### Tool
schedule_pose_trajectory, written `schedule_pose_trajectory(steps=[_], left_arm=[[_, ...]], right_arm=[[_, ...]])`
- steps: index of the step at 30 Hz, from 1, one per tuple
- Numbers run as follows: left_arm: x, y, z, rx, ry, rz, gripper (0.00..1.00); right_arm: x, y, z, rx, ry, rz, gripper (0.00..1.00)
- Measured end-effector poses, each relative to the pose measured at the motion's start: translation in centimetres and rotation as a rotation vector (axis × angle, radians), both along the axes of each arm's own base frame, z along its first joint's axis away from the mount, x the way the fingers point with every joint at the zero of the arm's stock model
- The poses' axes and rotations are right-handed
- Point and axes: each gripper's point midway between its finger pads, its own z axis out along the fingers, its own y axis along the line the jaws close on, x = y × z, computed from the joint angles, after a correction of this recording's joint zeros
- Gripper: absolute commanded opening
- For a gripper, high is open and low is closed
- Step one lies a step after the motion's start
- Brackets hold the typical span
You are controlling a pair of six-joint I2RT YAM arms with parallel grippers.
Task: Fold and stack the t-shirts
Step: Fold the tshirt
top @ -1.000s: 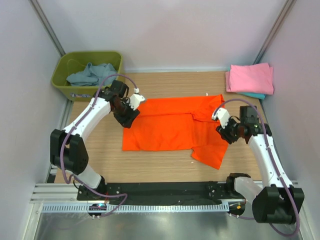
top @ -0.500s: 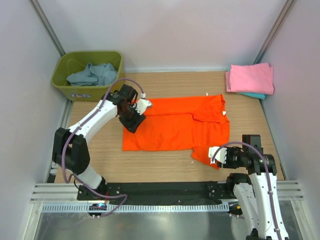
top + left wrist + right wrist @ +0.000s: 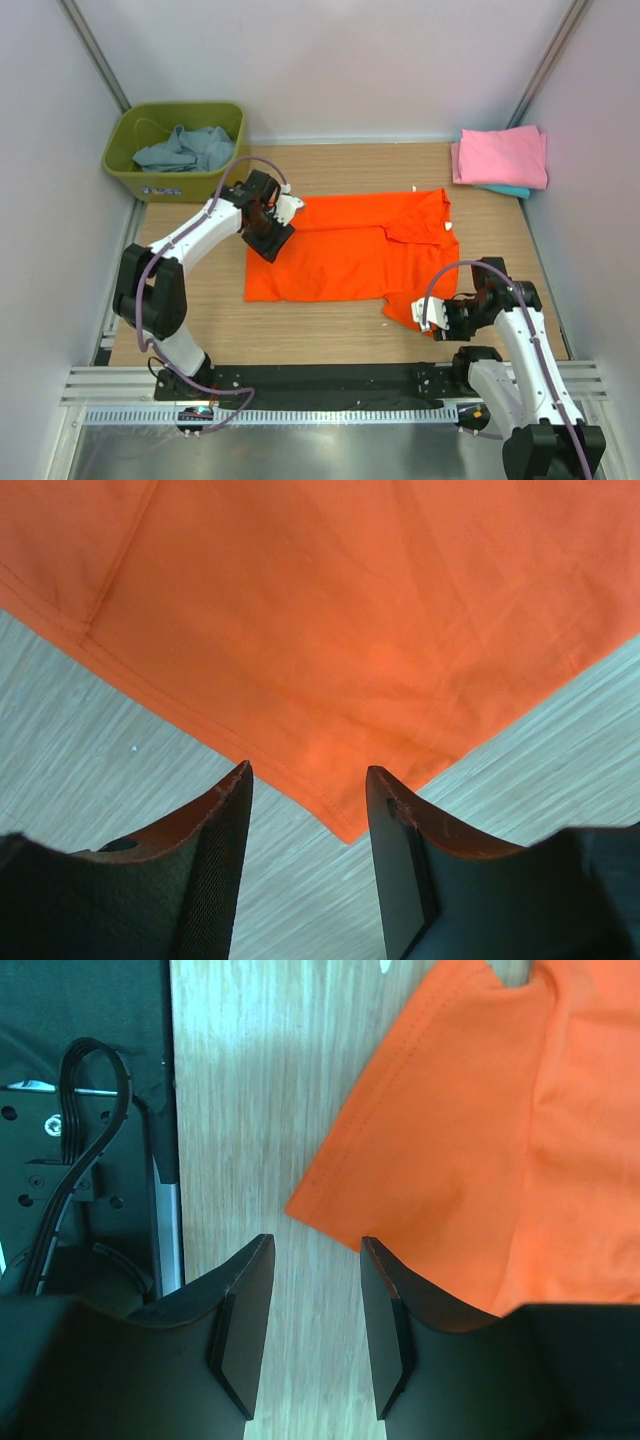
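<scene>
The bright orange t-shirt (image 3: 345,250) lies spread flat on the wooden table, with its right part folded over and a flap reaching toward the near edge. My left gripper (image 3: 277,228) hovers at the shirt's left edge. In the left wrist view it (image 3: 308,776) is open, with a hemmed corner of the shirt (image 3: 340,680) lying just ahead between the fingers, not pinched. My right gripper (image 3: 432,318) is at the near right flap. It (image 3: 316,1243) is open over bare wood, and the flap's corner (image 3: 450,1140) lies just beyond the tips.
A folded pink t-shirt (image 3: 500,157) lies on a teal one (image 3: 508,190) at the far right corner. The olive-green tub (image 3: 122,152) at the far left holds a crumpled blue-grey t-shirt (image 3: 187,147). A black base rail (image 3: 80,1110) runs along the near edge.
My right arm has swung from the shirt's right side down to the near right flap. The left gripper has shifted slightly right along the left edge. The shirt's right part is still folded over.
</scene>
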Motion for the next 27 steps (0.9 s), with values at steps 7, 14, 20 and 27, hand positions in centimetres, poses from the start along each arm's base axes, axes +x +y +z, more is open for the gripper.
schedule_pose_trajectory(steps=[7,14,20,27], left_arm=[[-1.0,0.8,-1.7,0.028,0.031,0.022,0.5],[-1.3,1.5,-1.5,0.047,0.022,0.034,0.5],[-1.2,1.7,-1.1,0.043,0.01,0.039,0.5],[-1.8,1.7,-1.6,0.035,0.034,0.051,0.5]], right_arm=[[-0.7,0.2,-1.1,-0.016,0.042,0.076,0.46],[-1.3,0.0,-3.4,-0.035,0.083,0.109,0.46],[-1.0,-0.2,-4.9,-0.057,0.082,0.116,0.46],[0.2,-0.6,-5.9,-0.088,0.073,0.084,0.45]])
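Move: The near outer cuff corner of the orange t-shirt's sleeve lies about 7 cm below the right hand, some 1 cm back and 1 cm to its left; the cuff's other corner is roughly 12 cm to the left of it and 6 cm farther out. From the left hand, the shirt's near-left corner is about 8 cm back, 5 cm to the left and 9 cm down, with the fold line's left end about 15 cm straight ahead of that corner. Down, nearly straight, the right hand sinks about 6 cm onto the sleeve's cuff corner, easing back a little and then forward again, with a slight wrist tilt and its half-open fingers coming to either side of the corner. The left hand, also still half open, creeps about 2 cm back, left and down towards the shirt's near-left corner. Neither gripper closes. ##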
